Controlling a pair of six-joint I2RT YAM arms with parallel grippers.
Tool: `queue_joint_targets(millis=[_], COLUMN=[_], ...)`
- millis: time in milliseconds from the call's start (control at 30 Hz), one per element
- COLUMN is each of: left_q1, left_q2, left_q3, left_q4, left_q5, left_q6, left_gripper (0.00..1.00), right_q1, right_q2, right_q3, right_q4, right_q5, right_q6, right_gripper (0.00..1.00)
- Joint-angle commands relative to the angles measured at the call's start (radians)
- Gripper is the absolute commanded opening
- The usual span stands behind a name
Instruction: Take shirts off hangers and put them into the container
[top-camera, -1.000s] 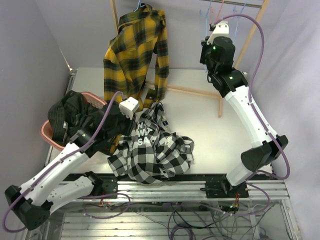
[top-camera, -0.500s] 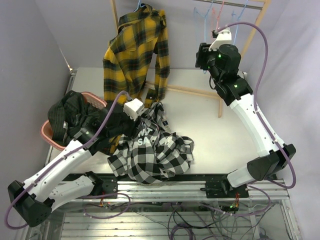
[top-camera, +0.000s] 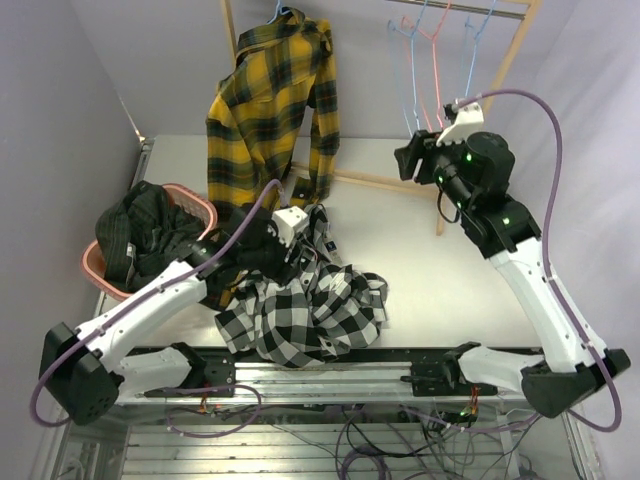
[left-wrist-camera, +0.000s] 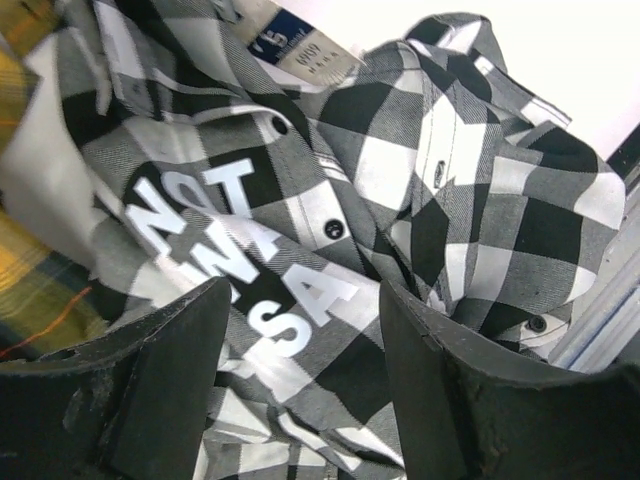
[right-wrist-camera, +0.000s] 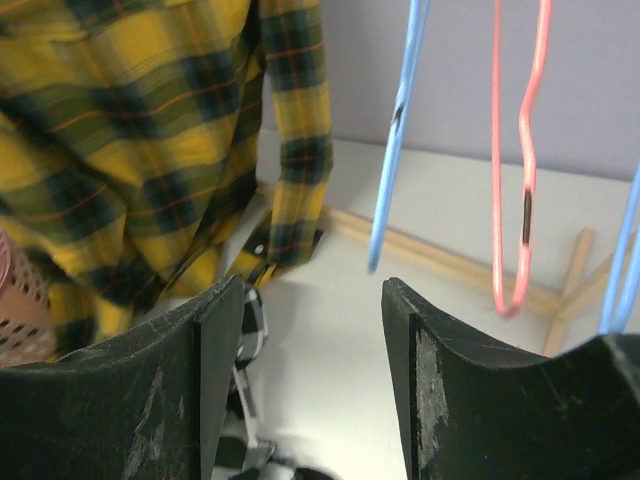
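The black-and-white checked shirt (top-camera: 310, 305) lies crumpled on the table near the front edge, off any hanger. My left gripper (top-camera: 303, 258) hovers open just above its white lettered patch (left-wrist-camera: 215, 225), with nothing between the fingers (left-wrist-camera: 305, 290). The yellow-and-black plaid shirt (top-camera: 270, 110) hangs on a light blue hanger (top-camera: 283, 12) at the rack's left end. A light blue hanger (top-camera: 405, 70) and a pink one (top-camera: 435, 60) hang bare on the rail. My right gripper (top-camera: 408, 165) is open and empty in the air below them (right-wrist-camera: 312, 285). The pink container (top-camera: 95, 265) stands at the left.
A plain dark garment (top-camera: 150, 235) fills the container and spills over its rim. The light wooden rack frame (top-camera: 370, 180) crosses the back of the table, with a post at the right (top-camera: 440, 215). Another blue hanger (top-camera: 475, 45) hangs further right.
My right gripper has opened and moved toward the front, away from the bare hangers. My left gripper has opened wider and slid right over the checked shirt.
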Motion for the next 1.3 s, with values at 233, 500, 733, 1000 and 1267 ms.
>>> queue_joint_targets(millis=[233,500,733,1000,1267], left_q1=[-0.289,-0.399,-0.423,-0.425,-0.431], left_q2=[0.123,0.216,0.225,0.209,0.192], left_q3=[-0.055,-0.057,-0.016,-0.119,-0.191], left_q4=[0.130,0.128,0.090,0.201,0.360], left_q5=[-0.154,-0.482,-0.724,-0.666,-0.507], left_q6=[-0.330,-0.490,-0.500,-0.445,-0.352], left_gripper=[0.88,0.99,0.99,0.99,0.99], right_q1=[-0.001,0.000,0.000,-0.001,-0.002], right_q2=[-0.198,-0.298,-0.345,-0.390,-0.404], right_q3=[-0.316,-0.477,-0.551,-0.595,-0.611], right_q4=[-0.048,-0.002,0.003,0.033,0.038], right_q5=[-0.148,-0.191,-0.211,-0.218,-0.219], right_q6=[0.100,0.130,0.131,0.139,0.141], right_gripper=[0.58,0.58,0.57,0.57,0.57])
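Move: The black-and-white shirt lies heaped on the table, its middle some 15 cm below the left hand, about 5 cm back and 3 cm to the right. The yellow shirt's lower end is roughly 12 cm left of that hand and 7 cm ahead, the container 30 cm left and 3 cm ahead. From the right hand the heap is about 20 cm left, 18 cm back and 38 cm down; a blue hanger hangs 10 cm straight ahead. The left hand sinks about 9 cm towards the heaped black-and-white shirt, swinging back and right and then part-way forward and left again, dipping, lifting a little and dipping once more while it turns some 20 degrees counter-clockwise and its fingers spread fully; contact can't be made out. The empty right hand drops away from the hangers and draws back towards the shirt, fingers still half open and tipping down. ##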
